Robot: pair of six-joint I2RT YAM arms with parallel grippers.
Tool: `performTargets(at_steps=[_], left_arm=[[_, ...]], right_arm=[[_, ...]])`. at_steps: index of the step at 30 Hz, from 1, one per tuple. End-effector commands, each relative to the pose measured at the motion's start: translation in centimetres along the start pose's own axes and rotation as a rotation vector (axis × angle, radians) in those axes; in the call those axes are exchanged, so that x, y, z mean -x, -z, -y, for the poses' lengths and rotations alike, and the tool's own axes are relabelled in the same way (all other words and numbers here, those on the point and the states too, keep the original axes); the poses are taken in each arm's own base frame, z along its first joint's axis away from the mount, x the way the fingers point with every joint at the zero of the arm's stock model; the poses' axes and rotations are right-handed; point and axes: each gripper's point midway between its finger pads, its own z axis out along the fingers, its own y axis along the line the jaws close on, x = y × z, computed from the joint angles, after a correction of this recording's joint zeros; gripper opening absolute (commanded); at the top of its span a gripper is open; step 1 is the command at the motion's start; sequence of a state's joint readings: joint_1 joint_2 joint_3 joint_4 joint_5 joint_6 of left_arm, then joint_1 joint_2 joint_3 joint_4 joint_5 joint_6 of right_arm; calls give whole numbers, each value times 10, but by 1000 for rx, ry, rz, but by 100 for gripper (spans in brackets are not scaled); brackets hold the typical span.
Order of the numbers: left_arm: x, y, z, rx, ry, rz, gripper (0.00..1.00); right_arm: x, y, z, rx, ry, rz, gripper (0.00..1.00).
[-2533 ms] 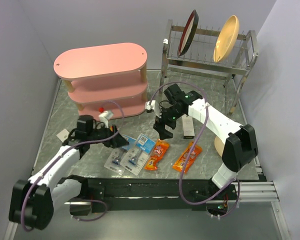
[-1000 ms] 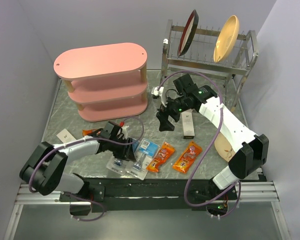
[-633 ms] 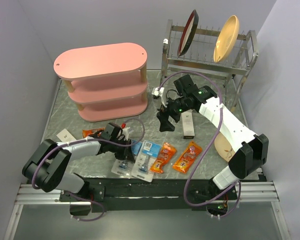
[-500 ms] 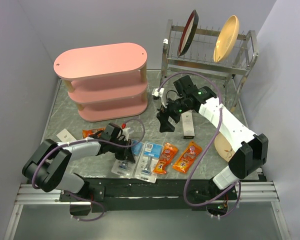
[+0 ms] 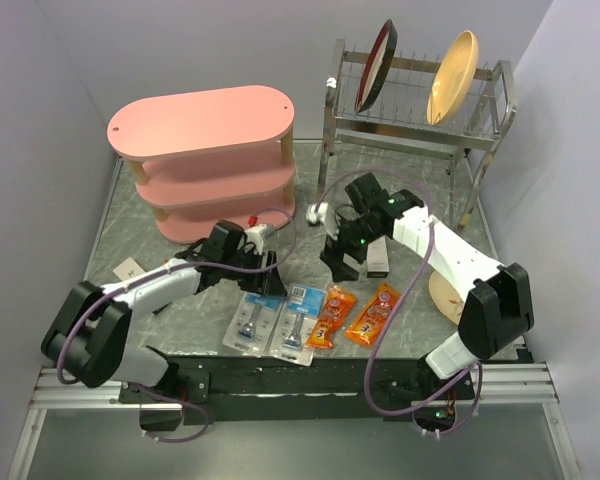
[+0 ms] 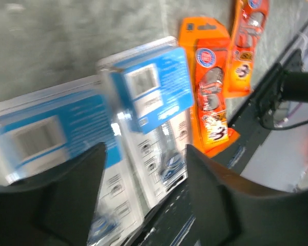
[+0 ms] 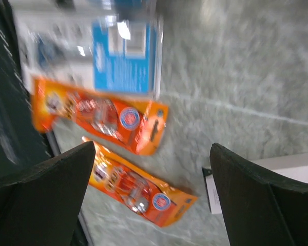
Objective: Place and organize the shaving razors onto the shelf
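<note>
Two shaving razors lie flat side by side near the table's front edge, one (image 5: 248, 322) on the left and one (image 5: 295, 322) on the right, each with its blue card top toward the back. The left wrist view shows both packs (image 6: 36, 136) (image 6: 154, 97) under my left gripper (image 6: 143, 148). That gripper (image 5: 267, 272) is open and empty, just behind the packs. My right gripper (image 5: 340, 262) is open and empty too, hovering behind the orange packets. The pink shelf (image 5: 205, 125) stands at the back left with bare boards.
Two orange packets (image 5: 330, 315) (image 5: 372, 312) lie right of the razors. A white-and-black box (image 5: 378, 256) lies beside my right gripper. A metal dish rack (image 5: 420, 135) holds two plates at the back right. A white box with a black end lies at left.
My left gripper shut, then opened and drew back from the razors, which have shifted toward the front edge and now lie side by side. My right gripper moved slightly nearer.
</note>
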State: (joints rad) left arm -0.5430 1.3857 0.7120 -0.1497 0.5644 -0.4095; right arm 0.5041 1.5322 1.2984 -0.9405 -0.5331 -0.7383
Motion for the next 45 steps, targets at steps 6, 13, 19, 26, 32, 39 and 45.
performTargets(at_steps=[6,13,19,26,32,39,45], left_arm=[[24,58,-14,121,-29,156,99],[62,103,-30,146,123,378,99],[77,139,-39,211,60,509,99],[91,164,-37,197,78,613,99],[92,176,-51,271,64,647,100],[93,179,-54,267,77,664,99],[93,186,-63,279,112,687,99]], right_arm=[[-1,-36,24,-70,333,-122,100],[16,-79,-6,-81,252,-96,100],[12,-99,-31,-23,196,-157,100],[-2,-124,-24,-71,158,-251,100],[-23,-132,-35,-84,205,-300,100],[-31,-138,-45,-73,147,-329,100],[-24,-128,-74,84,97,-330,100]])
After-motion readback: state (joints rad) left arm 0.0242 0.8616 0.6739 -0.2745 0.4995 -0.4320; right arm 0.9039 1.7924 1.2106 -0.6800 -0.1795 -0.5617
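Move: The right gripper is after the right-hand razor pack, whose middle lies about 9 cm back, 8 cm left and 13 cm below. Next to that pack is the left razor pack, some 18 cm left of the gripper and 8 cm back; the inner orange bag is 8 cm back and 2 cm left, the outer one 7 cm back and 8 cm right. From the left gripper, the right pack's middle is roughly 6 cm back, 6 cm right and 7 cm below. Sink the open right gripper about 11 cm, carrying it some 7 cm left and a little back over the blue card of the right razor pack; tip the fingers nearer straight down and hold them wide there, low over the card. Meanwhile clear the left gripper out of the way, left, up and somewhat forward by about 20 cm, turning it counter-clockwise and opening it fully. ##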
